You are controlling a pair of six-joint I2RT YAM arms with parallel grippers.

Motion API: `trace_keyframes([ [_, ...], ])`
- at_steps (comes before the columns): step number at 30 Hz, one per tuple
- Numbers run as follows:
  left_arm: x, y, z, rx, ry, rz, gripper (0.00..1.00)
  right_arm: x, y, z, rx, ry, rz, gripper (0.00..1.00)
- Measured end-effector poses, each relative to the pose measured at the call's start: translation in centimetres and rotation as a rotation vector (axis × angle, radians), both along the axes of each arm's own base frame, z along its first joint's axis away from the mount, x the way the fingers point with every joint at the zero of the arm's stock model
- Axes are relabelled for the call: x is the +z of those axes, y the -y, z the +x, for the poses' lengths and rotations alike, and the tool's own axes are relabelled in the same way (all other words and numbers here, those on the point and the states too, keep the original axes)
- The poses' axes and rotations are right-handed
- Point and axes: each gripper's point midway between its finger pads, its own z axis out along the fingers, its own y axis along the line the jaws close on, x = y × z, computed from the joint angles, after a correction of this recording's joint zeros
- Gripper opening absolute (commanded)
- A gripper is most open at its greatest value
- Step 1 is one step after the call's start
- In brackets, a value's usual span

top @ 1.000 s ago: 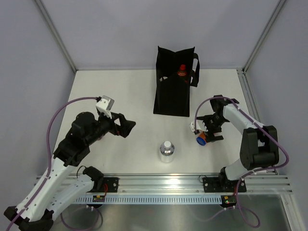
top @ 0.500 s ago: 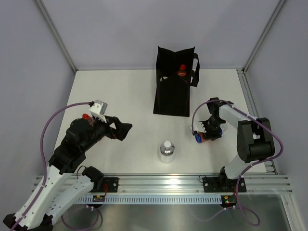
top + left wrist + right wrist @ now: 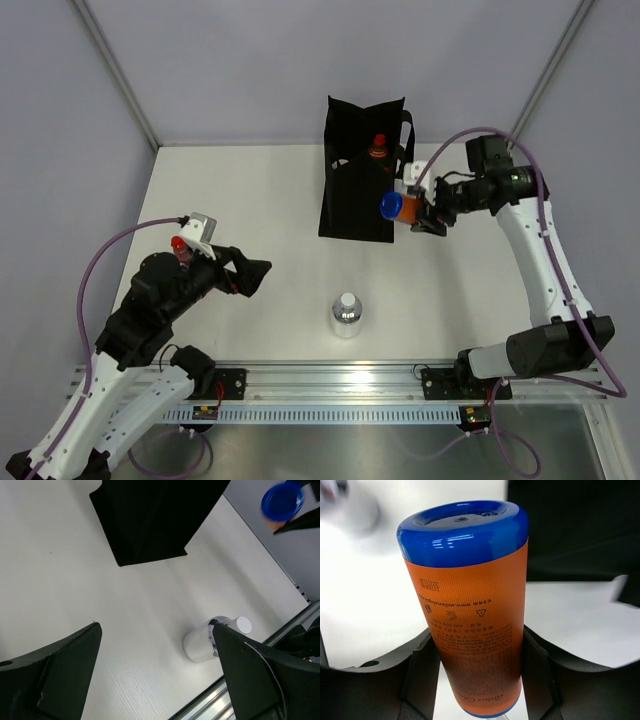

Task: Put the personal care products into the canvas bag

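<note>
The canvas bag (image 3: 358,190) stands upright at the back middle, black, and a red-capped bottle (image 3: 378,147) shows in its open top. My right gripper (image 3: 414,212) is shut on the orange blue-capped bottle (image 3: 396,206), held in the air just right of the bag, cap pointing left. In the right wrist view the orange bottle (image 3: 470,615) fills the space between both fingers (image 3: 422,670), with the bag (image 3: 580,525) behind it. The clear white-capped bottle (image 3: 346,313) stands on the table in front. My left gripper (image 3: 256,272) hangs open and empty to its left; its wrist view shows the clear bottle (image 3: 210,641) and the bag (image 3: 150,520).
A small red item (image 3: 178,243) peeks out beside the left arm's wrist; what it is I cannot tell. The bag's loop handle (image 3: 405,145) hangs on its right side. Grey walls close off the white table (image 3: 250,200); a metal rail (image 3: 340,380) runs along the near edge.
The right gripper closed on the orange bottle on the table, lifted it and carried it back to the bag's right side. The left arm drew back slightly, gripper still open.
</note>
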Motion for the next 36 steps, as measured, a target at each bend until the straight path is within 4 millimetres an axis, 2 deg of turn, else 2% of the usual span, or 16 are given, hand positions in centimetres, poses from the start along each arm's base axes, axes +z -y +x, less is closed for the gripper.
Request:
trace_keyframes([
  [2, 0.0, 0.0, 0.0, 0.002, -0.005, -0.005, 0.99, 5.9, -2.0, 0.9, -0.06, 0.05, 0.158, 0.0],
  [4, -0.2, 0.1, 0.0, 0.003, -0.013, -0.01, 0.99, 10.3, -3.4, 1.7, -0.134, 0.047, 0.297, 0.0],
  [7, -0.4, 0.1, 0.0, 0.007, -0.028, -0.019, 0.99, 16.6, -5.8, 4.5, -0.246, 0.027, 0.519, 0.0],
  [9, -0.4, 0.2, 0.0, 0.009, -0.033, -0.025, 0.99, 19.7, -7.1, 7.1, -0.298, 0.022, 0.634, 0.0],
  [11, -0.4, 0.2, -0.1, 0.011, -0.039, -0.032, 0.99, 22.0, -8.5, 10.6, -0.372, 0.006, 0.727, 0.0],
  [13, -0.4, 0.2, 0.0, 0.012, -0.041, -0.038, 0.99, 23.0, -10.0, 14.4, -0.441, 0.009, 0.801, 0.0],
  [15, -0.5, 0.3, 0.0, 0.014, -0.044, -0.043, 0.99, 22.8, -11.3, 17.6, -0.5, 0.006, 0.848, 0.0],
  [17, -0.8, 0.4, 0.1, 0.014, -0.05, -0.041, 0.99, 21.5, -12.5, 21.0, -0.562, 0.005, 0.878, 0.0],
  [20, -1.1, 0.5, 0.3, 0.014, -0.06, -0.037, 0.99, 16.9, -13.2, 25.2, -0.68, -0.022, 0.855, 0.0],
  [22, -1.1, 0.5, 0.3, 0.014, -0.061, -0.035, 0.99, 13.4, -13.1, 26.6, -0.742, -0.047, 0.808, 0.0],
  [25, -1.1, 0.5, 0.3, 0.012, -0.057, -0.03, 0.99, 7.5, -12.3, 27.0, -0.809, -0.085, 0.707, 0.0],
  [27, -1.2, 0.4, 0.3, 0.011, -0.056, -0.025, 0.99, 3.8, -11.5, 26.0, -0.824, -0.108, 0.623, 0.0],
  [29, -1.3, 0.4, 0.3, 0.01, -0.055, -0.02, 0.99, 1.2, -11.0, 24.8, -0.789, -0.105, 0.539, 0.0],
  [32, -1.8, 0.5, 0.3, 0.006, -0.059, -0.012, 0.99, 0.1, -10.6, 23.7, -0.705, -0.073, 0.441, 0.0],
  [35, -2.6, 0.5, 0.2, 0.004, -0.077, -0.002, 0.99, 1.3, -10.3, 23.4, -0.648, -0.048, 0.366, 0.0],
  [36, -2.8, 0.4, 0.2, 0.006, -0.084, 0.003, 0.99, 2.1, -10.3, 23.7, -0.638, -0.036, 0.355, 0.04],
])
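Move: The canvas bag the right hand is taking the orange bottle to lies about 20 cm ahead and 12 cm left of it, its middle some 10 cm lower; a red-capped bottle already stands inside, roughly 22 cm ahead and 9 cm left. The silver bottle stands about 15 cm back and 16 cm left, some 16 cm below. From the left hand, the bag is roughly 30 cm ahead, 24 cm right and 15 cm below. Right hand arcs the held orange bottle up, 25 cm forward and leftward, then down into the bag's mouth. ##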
